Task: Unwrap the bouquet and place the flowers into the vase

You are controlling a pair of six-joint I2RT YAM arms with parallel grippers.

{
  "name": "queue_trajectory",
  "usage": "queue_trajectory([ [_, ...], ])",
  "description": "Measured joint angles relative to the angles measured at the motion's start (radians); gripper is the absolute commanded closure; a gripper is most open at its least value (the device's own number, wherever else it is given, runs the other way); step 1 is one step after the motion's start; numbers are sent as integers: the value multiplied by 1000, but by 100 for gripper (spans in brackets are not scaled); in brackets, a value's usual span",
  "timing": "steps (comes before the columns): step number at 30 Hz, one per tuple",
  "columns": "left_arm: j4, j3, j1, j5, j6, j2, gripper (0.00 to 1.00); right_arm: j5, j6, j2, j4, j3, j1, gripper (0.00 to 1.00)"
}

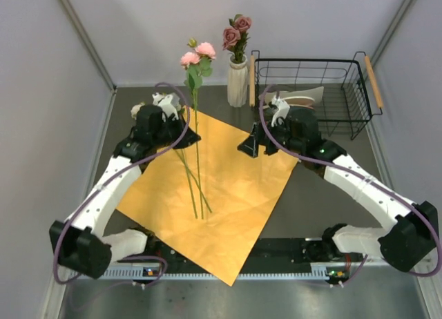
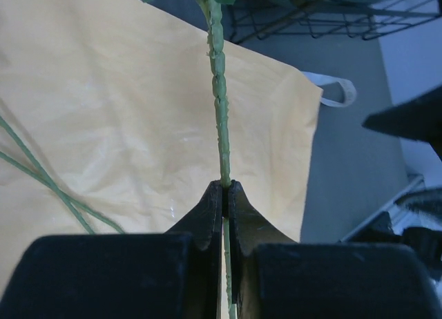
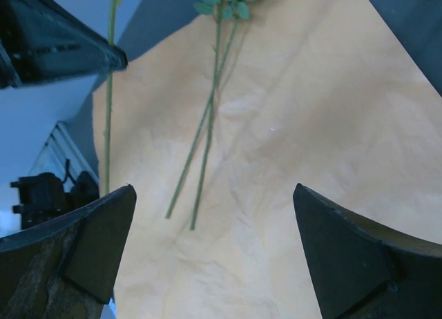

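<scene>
The orange paper (image 1: pixel 228 188) lies unfolded and flat on the table. My left gripper (image 1: pixel 193 137) is shut on the thin green stem (image 2: pixel 219 91) of a pink-rose flower (image 1: pixel 198 55), holding it upright above the paper. In the left wrist view the stem runs straight out from between the closed left gripper (image 2: pixel 226 185). Two more flower stems (image 1: pixel 195 188) lie crossed on the paper; their heads are hidden by the left arm. The white ribbed vase (image 1: pixel 237 83) stands at the back with mauve roses (image 1: pixel 235 32) in it. My right gripper (image 1: pixel 248 148) hovers wide open over the paper (image 3: pixel 311 126), empty.
A black wire basket (image 1: pixel 345 91) with wooden handles stands at the back right beside the vase, with something cream inside. A cream ribbon loop (image 2: pixel 337 91) lies on the table just off the paper's corner. Grey walls close in the left, back and right sides.
</scene>
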Motion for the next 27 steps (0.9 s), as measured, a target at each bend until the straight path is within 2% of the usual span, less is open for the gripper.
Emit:
queue_trajectory([
  [6, 101, -196, 0, 154, -51, -273, 100, -143, 119, 34, 181, 58, 0, 4],
  [10, 197, -296, 0, 266, -66, -407, 100, -284, 238, 120, 378, 108, 16, 22],
  [15, 249, -347, 0, 373, -68, -478, 100, -379, 335, 208, 557, 157, 87, 34],
  [19, 252, -348, 0, 410, -60, -503, 100, -396, 378, 213, 656, 157, 121, 58],
  [27, 262, -349, 0, 461, -56, -520, 100, -420, 428, 265, 721, 174, 137, 60],
])
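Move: The left hand already holds the pink flowers' stem; the open right gripper waits about 16 cm to its right and 5 cm back, level with it. The vase stands some 19 cm ahead, 13 cm right and 12 cm below, the white flowers 15 cm ahead, 16 cm left and 20 cm below. From the right hand, the gripped part of the stem is about 16 cm left and 5 cm ahead, level; the vase is 24 cm ahead, 3 cm left and 12 cm lower. Left draws the held stem back 14 cm, rising; right rises 14 cm and left, half-closing around its upper part. ##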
